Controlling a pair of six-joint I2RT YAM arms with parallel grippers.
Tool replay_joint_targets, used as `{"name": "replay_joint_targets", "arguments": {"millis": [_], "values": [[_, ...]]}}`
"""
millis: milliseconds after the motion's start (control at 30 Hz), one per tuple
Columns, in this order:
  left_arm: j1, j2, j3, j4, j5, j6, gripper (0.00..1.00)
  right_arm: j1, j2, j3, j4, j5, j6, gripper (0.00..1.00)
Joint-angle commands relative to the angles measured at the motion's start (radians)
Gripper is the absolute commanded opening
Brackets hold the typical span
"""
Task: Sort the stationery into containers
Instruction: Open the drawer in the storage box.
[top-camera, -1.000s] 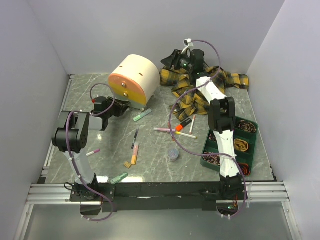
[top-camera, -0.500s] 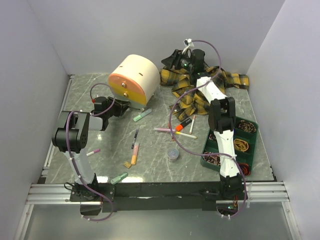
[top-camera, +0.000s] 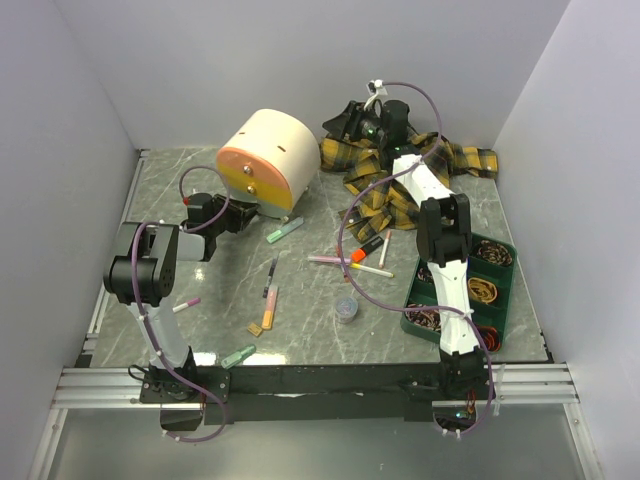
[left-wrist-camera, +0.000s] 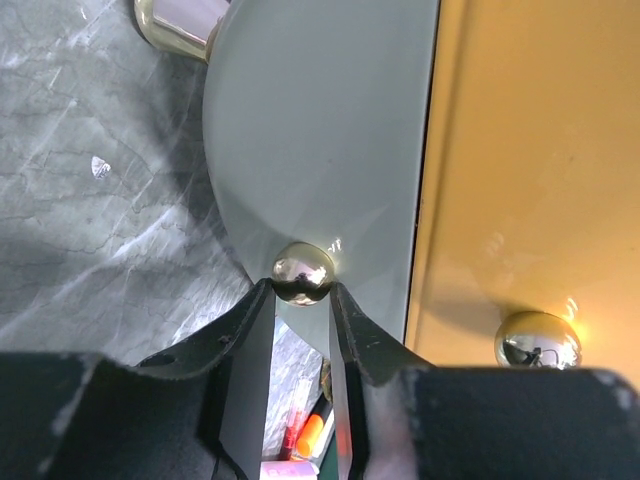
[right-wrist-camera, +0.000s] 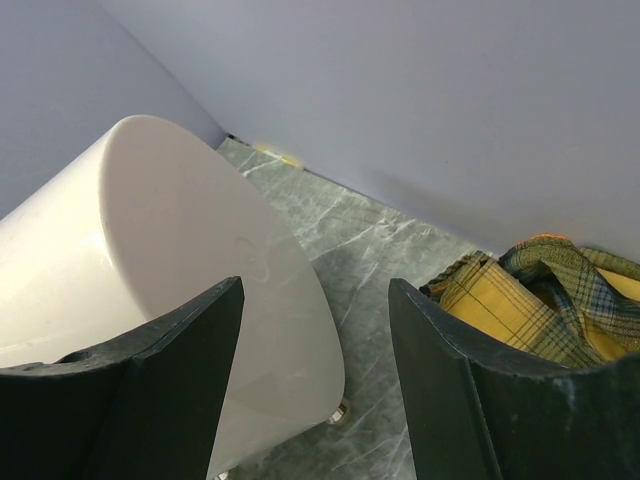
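The cream drum-shaped drawer box (top-camera: 268, 158) with its orange front lies at the back left. My left gripper (top-camera: 243, 213) is at that front. In the left wrist view my left gripper (left-wrist-camera: 302, 288) is shut on a small shiny knob (left-wrist-camera: 303, 272), one finger touching each side. A second knob (left-wrist-camera: 537, 340) sits to the right. Loose stationery lies mid-table: a black pen (top-camera: 272, 272), an orange marker (top-camera: 269, 310), a pink marker (top-camera: 187, 304), pale green highlighters (top-camera: 238, 355) and a grey pot (top-camera: 347, 309). My right gripper (top-camera: 350, 116) hangs open at the back, nothing between its fingers (right-wrist-camera: 200, 360).
A dark green divided tray (top-camera: 509, 246) at the right holds coiled rubber bands (top-camera: 485, 291). The yellow-and-black plaid shirt (top-camera: 470, 157) is heaped at the back right, under the right arm. White walls close the table on three sides.
The left fingers have narrowed onto the knob. Neither arm has otherwise moved, and the stationery lies where it was.
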Motion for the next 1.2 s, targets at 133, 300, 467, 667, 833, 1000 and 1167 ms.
{"name": "replay_joint_targets", "arguments": {"millis": [133,300,467,667,833,1000,1167], "values": [[0.012,-0.059,-0.007,0.012,0.009,0.044,0.13,0.004,-0.056,-0.014,0.039,-0.022,-0.008,0.67],[0.012,-0.128,-0.064,-0.009,0.016,0.04,0.05,0.006,-0.077,-0.038,0.037,-0.043,-0.02,0.67],[0.019,-0.209,-0.127,-0.023,0.026,0.049,0.04,0.004,-0.096,-0.049,0.037,-0.056,-0.021,0.67],[0.045,-0.299,-0.206,-0.083,0.039,0.072,0.04,0.006,-0.103,-0.057,0.033,-0.066,-0.029,0.67],[0.068,-0.378,-0.285,-0.127,0.02,0.101,0.04,0.015,-0.117,-0.072,0.031,-0.082,-0.037,0.67],[0.078,-0.418,-0.323,-0.16,0.003,0.127,0.05,0.018,-0.129,-0.086,0.033,-0.094,-0.041,0.66],[0.108,-0.462,-0.352,-0.218,-0.026,0.138,0.07,0.023,-0.139,-0.087,0.031,-0.094,-0.043,0.66]]}}
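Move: The grey-green bottom drawer's knob is already between the left gripper's fingers, practically at the hand point. The yellow drawer's knob sits about 6 cm above it and 1 cm farther out. On the table, some 6 cm below the hand, the pale green highlighter lies about 10 cm to its right and 2 cm back, and the dark pen 5 cm right and 16 cm back. From the right hand the bottom knob lies some 16 cm back, 23 cm left and 14 cm lower. Bring the left gripper straight out from the box with the knob still pinched, pulling the bottom drawer about 10 cm back towards the robot while easing some 4 cm to the left, more so near the end. Stay level and let the wrist turn only about 5 degrees. Let the open, empty right gripper drift 2 to 3 cm back and left. ##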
